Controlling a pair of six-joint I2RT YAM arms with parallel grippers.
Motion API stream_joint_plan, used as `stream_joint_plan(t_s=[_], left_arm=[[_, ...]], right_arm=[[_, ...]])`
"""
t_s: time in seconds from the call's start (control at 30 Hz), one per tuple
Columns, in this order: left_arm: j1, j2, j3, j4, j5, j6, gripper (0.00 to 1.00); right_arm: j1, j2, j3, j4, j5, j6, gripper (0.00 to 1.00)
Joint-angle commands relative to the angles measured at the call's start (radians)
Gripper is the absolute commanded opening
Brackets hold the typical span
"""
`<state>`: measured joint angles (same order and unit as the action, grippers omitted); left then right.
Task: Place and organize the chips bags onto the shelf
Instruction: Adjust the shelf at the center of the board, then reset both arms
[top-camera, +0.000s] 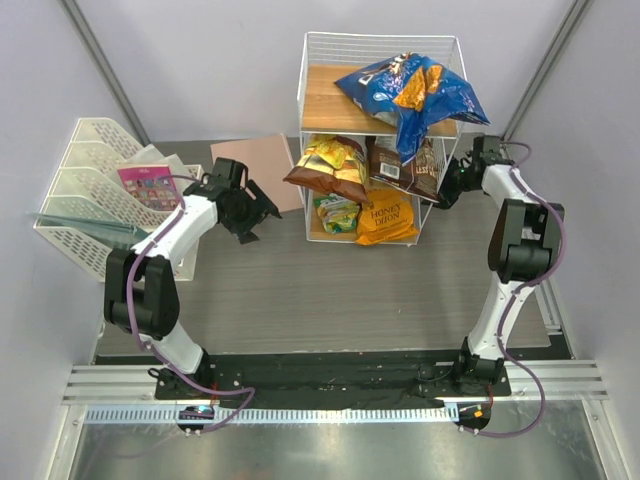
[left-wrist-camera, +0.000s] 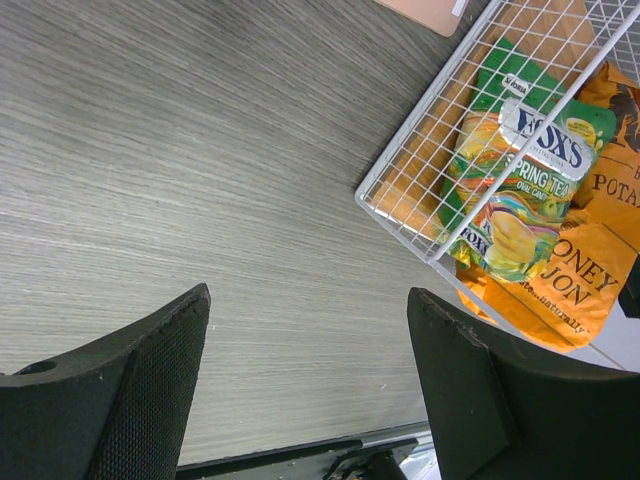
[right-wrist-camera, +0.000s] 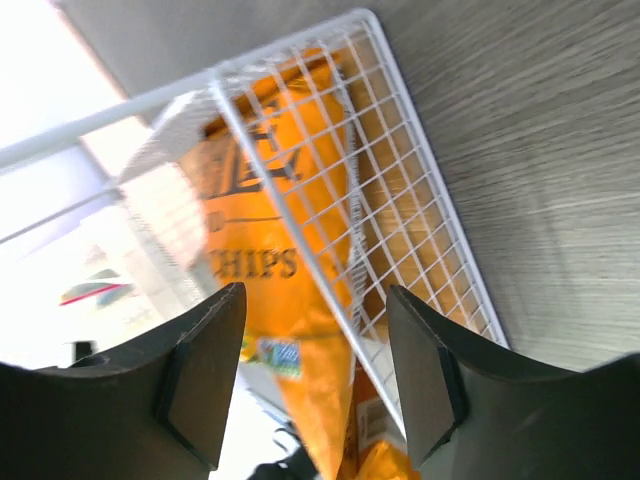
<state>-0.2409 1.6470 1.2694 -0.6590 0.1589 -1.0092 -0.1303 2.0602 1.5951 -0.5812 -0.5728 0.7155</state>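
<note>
The shelf (top-camera: 380, 60) stands at the back centre. A blue Doritos bag (top-camera: 415, 95) lies on its top board. On the middle tier sit a brown-yellow bag (top-camera: 330, 165) and a dark brown bag (top-camera: 405, 165). The bottom tier holds a small green-yellow bag (top-camera: 337, 212) (left-wrist-camera: 520, 180) and the orange Honey Dijon bag (top-camera: 385, 215) (left-wrist-camera: 590, 280) (right-wrist-camera: 290, 250). My left gripper (top-camera: 255, 215) (left-wrist-camera: 310, 340) hangs open over bare table left of the shelf, holding nothing. My right gripper (top-camera: 447, 185) (right-wrist-camera: 315, 330) is open at the shelf's right side, facing its wire wall (right-wrist-camera: 400, 220).
A white mesh file tray (top-camera: 90, 190) with a pink card packet (top-camera: 148, 185) stands at the far left. A tan flat sheet (top-camera: 258, 165) lies behind my left gripper. Metal rails (top-camera: 330, 385) run along the near edge.
</note>
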Motion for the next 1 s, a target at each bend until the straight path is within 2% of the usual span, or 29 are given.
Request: stream_joint_plan(t_s=[0.0, 0.1, 0.27, 0.47, 0.57, 0.97], left_arm=[[-0.003, -0.003, 0.011, 0.032, 0.025, 0.015, 0.79], [-0.005, 0.007, 0.025, 0.022, 0.025, 0.023, 0.79], [-0.005, 0.014, 0.053, 0.01, 0.018, 0.032, 0.79], [-0.005, 0.016, 0.061, -0.004, 0.014, 0.043, 0.8], [-0.005, 0.014, 0.058, -0.01, 0.008, 0.053, 0.8], [-0.005, -0.041, -0.011, 0.009, 0.002, 0.043, 0.81]], right_arm=[[-0.037, -0.097, -0.064, 0.191, -0.146, 0.061, 0.64], [-0.048, -0.109, -0.11, 0.26, -0.177, 0.104, 0.64], [-0.123, -0.146, -0.208, 0.282, -0.099, 0.148, 0.64], [-0.178, -0.204, -0.251, 0.16, 0.071, 0.075, 0.65], [-0.184, -0.207, -0.265, 0.12, 0.105, 0.065, 0.66], [-0.186, -0.247, -0.299, 0.051, 0.119, 0.019, 0.66]])
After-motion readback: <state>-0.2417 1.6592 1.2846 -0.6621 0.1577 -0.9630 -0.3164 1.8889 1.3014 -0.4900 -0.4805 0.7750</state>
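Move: The shelf is close beside the right hand: its middle is about 15 cm to the left, 3 cm farther out and some 12 cm higher. On its lowest tier the orange Honey Dijon bag lies roughly 11 cm left and 3 cm nearer the base, slightly below the hand. The brown bag on the middle tier is about 10 cm left, 1 cm back and 12 cm up. From the left hand the shelf's middle is around 20 cm right, 13 cm ahead and 10 cm up. The shelf's right side is left behind as the open right hand rises some 2 cm beside it, then swings about 8 cm to the right, sinking again and turning roughly 15 degrees clockwise. It finishes by drawing back towards the base, about 5 cm nearer in all, fingers still about two-thirds open. Whether a finger was touching the wires at the start can't be seen. ##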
